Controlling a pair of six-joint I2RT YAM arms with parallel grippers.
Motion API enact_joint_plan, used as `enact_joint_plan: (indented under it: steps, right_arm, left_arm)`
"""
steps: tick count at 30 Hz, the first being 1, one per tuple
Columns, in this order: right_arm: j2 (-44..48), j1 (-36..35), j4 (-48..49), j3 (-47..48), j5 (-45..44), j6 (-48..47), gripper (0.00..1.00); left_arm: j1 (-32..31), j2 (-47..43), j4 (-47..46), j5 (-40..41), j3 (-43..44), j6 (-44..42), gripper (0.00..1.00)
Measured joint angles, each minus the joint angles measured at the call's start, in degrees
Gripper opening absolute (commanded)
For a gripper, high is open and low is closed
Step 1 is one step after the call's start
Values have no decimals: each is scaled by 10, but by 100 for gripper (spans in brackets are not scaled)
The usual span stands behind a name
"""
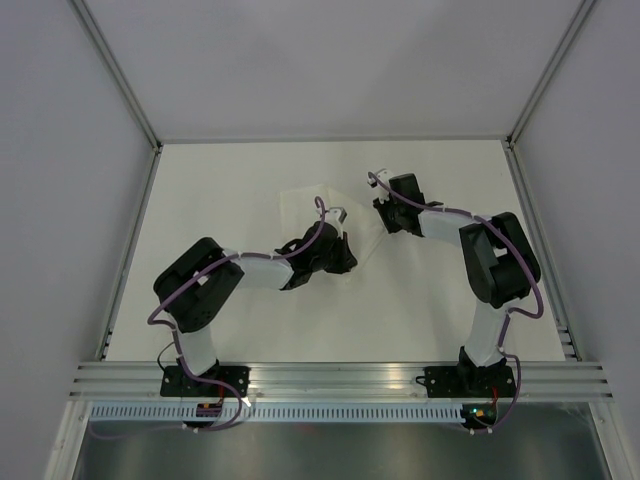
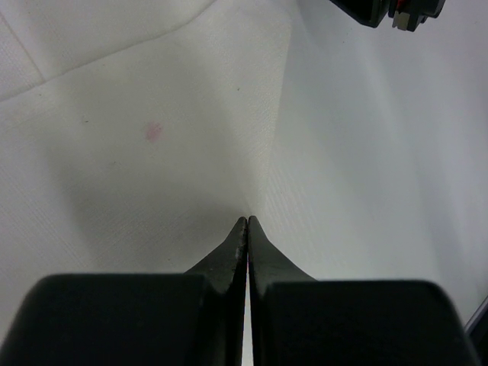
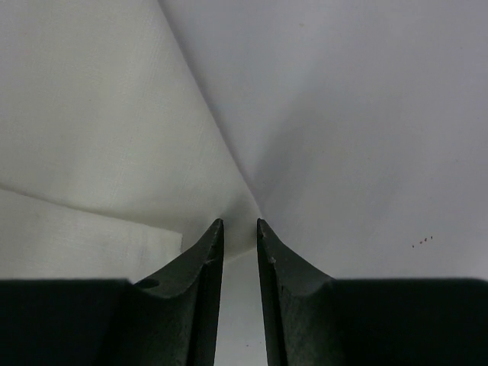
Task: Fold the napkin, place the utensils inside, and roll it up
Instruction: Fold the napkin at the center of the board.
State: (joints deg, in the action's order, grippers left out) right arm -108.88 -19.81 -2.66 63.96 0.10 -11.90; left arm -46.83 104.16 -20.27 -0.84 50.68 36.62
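Observation:
The white napkin lies mid-table, with one layer overlapping another. My left gripper is at its near right edge. In the left wrist view the left gripper is shut, and the napkin rises in a crease to its tips, pinched there. My right gripper is at the napkin's right corner. In the right wrist view the right gripper has its jaws slightly apart, and a corner of the napkin lies between the fingertips. The utensils are out of view.
A faint pink spot marks the napkin. White walls with metal posts close in the table on three sides. An aluminium rail runs along the near edge by the arm bases. Part of the right gripper shows in the left wrist view.

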Motion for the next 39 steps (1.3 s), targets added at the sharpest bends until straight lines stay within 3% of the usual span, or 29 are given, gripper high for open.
enact_joint_plan:
  steps: [15, 18, 22, 24, 28, 35, 39]
  right_arm:
    - [0, 53, -75, 95, 63, 27, 31]
    - [0, 66, -90, 115, 81, 35, 31]
    - [0, 86, -121, 138, 114, 49, 31]
    - [-2, 102, -139, 155, 131, 54, 31]
    - [-12, 145, -163, 195, 161, 64, 31]
    - [-30, 206, -195, 236, 191, 73, 31]
    - [-47, 229, -214, 257, 213, 77, 31]
  left_arm:
    - [0, 4, 52, -7, 69, -19, 6]
    - [-3, 4, 70, 14, 94, -32, 15]
    - [-32, 4, 131, 84, 130, -58, 25]
    - [-58, 4, 169, 129, 156, -71, 36]
    - [-125, 36, 258, 231, 256, -96, 51]
    - [-186, 164, 421, 384, 455, -103, 52]
    - [-188, 225, 508, 455, 508, -100, 63]
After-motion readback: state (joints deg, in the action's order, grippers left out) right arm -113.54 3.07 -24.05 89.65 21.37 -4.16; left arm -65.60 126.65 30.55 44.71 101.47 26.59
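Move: The stretch of the napkin's right edge that the left fingers will next close on lies about 4 cm ahead of the left hand, 5 cm to its right and some 3 cm below. The napkin's right corner is about 10 cm ahead and 8 cm right of that hand; its far left corner some 24 cm ahead and 17 cm left. From the right hand, which sits right on that right corner, the same edge stretch is roughly 6 cm back and 4 cm left. Up and slightly forward, the left hand leaves the napkin's near right side, swings right about 8 cm, then sinks towards the right edge, rolling its left side up some 40 degrees while the shut fingers open past half, astride the edge. The right hand lifts off the right corner and retreats right, up and forward, fingers still part open. ##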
